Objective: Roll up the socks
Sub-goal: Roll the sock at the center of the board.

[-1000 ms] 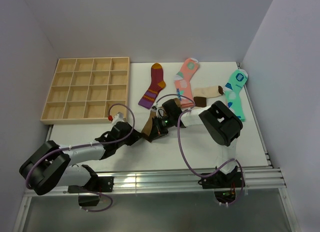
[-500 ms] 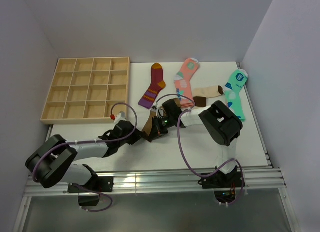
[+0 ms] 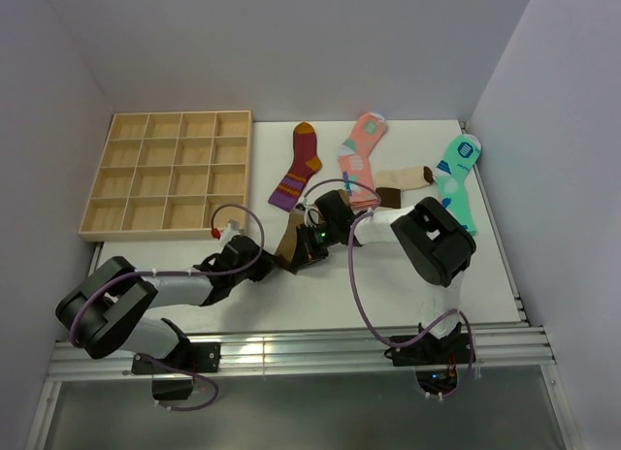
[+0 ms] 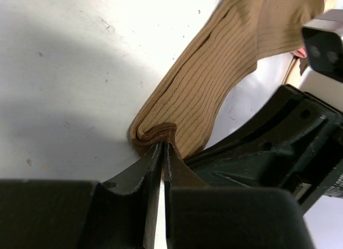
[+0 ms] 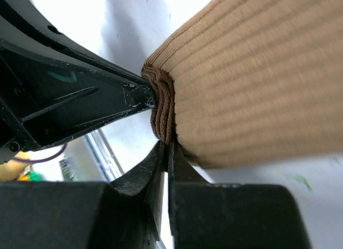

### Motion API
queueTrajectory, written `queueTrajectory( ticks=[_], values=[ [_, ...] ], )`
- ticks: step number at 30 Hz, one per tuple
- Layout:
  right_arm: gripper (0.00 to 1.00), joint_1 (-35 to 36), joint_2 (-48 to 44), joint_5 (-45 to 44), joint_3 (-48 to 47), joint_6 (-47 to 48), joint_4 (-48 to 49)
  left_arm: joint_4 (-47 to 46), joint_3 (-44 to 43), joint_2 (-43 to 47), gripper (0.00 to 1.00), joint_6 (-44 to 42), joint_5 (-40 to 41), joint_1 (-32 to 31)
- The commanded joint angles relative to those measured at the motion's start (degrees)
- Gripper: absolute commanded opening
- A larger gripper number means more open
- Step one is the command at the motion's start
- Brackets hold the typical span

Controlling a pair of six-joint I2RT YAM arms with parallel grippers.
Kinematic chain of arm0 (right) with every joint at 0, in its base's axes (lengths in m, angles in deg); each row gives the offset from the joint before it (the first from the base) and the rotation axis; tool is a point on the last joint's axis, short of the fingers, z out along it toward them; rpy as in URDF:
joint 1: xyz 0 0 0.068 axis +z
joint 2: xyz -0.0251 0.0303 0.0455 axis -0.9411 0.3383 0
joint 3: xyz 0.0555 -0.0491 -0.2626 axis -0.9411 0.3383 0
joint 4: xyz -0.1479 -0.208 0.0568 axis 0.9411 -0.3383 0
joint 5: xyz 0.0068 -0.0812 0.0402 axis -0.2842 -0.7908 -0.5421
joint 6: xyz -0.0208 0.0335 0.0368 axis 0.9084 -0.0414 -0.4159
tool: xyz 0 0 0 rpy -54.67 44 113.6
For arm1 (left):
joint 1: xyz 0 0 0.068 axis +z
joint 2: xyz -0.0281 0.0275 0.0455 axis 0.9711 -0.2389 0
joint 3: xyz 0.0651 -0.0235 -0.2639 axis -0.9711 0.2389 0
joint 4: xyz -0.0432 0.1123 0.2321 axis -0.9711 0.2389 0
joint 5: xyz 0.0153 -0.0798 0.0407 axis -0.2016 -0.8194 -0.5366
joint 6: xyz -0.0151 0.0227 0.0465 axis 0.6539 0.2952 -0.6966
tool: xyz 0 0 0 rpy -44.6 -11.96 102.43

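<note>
The plain brown sock (image 3: pixel 288 235) lies just left of the table's middle, ribbed, with its darker cuff (image 5: pixel 162 107) bunched in folds. My left gripper (image 4: pixel 162 147) is shut on that folded end (image 4: pixel 154 133) from the left. My right gripper (image 5: pixel 168 145) is shut on the same bunched cuff from the other side, its tips right beside the left gripper's finger (image 5: pixel 86 107). In the top view the two grippers (image 3: pixel 275 263) (image 3: pixel 295 258) meet at the sock's near end. The beige sock (image 3: pixel 406 178) with its dark brown band lies flat at the back right, untouched.
A wooden tray (image 3: pixel 170 174) of compartments sits at the back left. A maroon striped sock (image 3: pixel 300 166), a pink patterned sock (image 3: pixel 360 154) and a mint-green sock (image 3: pixel 458 178) lie along the back. Walls close in on the left, back and right.
The left arm's elbow has swung up and to the right while its gripper stayed at the sock. The right arm and the sock have barely moved.
</note>
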State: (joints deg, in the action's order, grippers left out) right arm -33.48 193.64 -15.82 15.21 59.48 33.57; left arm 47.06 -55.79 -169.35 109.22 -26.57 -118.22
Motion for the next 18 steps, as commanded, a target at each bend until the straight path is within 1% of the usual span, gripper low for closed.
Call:
queueTrajectory(
  ticks=[1, 2, 3, 5, 6, 8, 12, 13, 18],
  values=[
    [0.08, 0.07, -5.0, -6.27, 0.71, 3.45, -2.63, 3.21, 2.19, 0.85, 0.13, 2.2, 3.63, -0.15],
    [0.09, 0.25, -6.14, -7.41, 1.06, 3.97, -2.46, 3.47, 2.27, 1.03, 0.13, 2.38, 3.98, -0.15],
    [0.14, 0.68, -8.5, -9.6, 1.5, 4.24, -2.19, 3.82, 2.45, 1.64, 0.13, 2.38, 4.33, -0.15],
    [0.21, 1.3, -10.98, -12.33, 2.47, 5.55, -2.19, 4.18, 2.54, 1.91, 0.13, 2.47, 4.69, -0.15],
    [0.24, 2.09, -13.16, -15.48, 2.73, 6.17, -2.1, 4.27, 2.63, 2.26, 0.13, 2.55, 4.69, -0.15],
    [0.27, 3.06, -15.11, -18.31, 3.87, 7.66, -1.67, 4.09, 3.06, 2.35, 0.13, 2.9, 4.6, -0.15],
    [0.3, 5.87, -19.94, -24.99, 6.51, 10.12, 1.58, 3.83, 3.68, 2.79, 0.13, 3.34, 4.69, -0.15],
    [0.3, 7.27, -20.48, -27.87, 7.3, 11.52, 2.2, 3.83, 3.77, 2.88, 0.13, 3.52, 4.69, -0.15],
    [0.31, 12.9, -21.71, -34.48, 8.1, 15.66, 3.87, 4.09, 3.07, 2.27, 0.13, 2.99, 4.51, -0.15]
  ],
)
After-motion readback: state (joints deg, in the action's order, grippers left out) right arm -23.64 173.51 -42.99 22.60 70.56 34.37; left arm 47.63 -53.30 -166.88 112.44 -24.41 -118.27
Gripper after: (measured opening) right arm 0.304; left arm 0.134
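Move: The brown sock's dark cuff is pinched between both hands, its middle about 2 cm left and 1 cm ahead of the right fingertips and roughly 1 cm below them. The sock's toe lies some 18 cm ahead and 11 cm right of the right hand; the maroon sock is about 26 cm straight ahead, the pink one 27 cm ahead and 17 cm right. For the left hand the cuff's middle is about 2 cm right, 1 cm back and 1 cm down. The cuff's right end is let go: the right fingers part to about a third open and lift off it some 5 cm, easing a little forward and then back, while the hand tips by about 30 degrees so its fingers swing forward. The left fingers keep their pinch on the cuff's other end and shift about 1 cm to the left. ##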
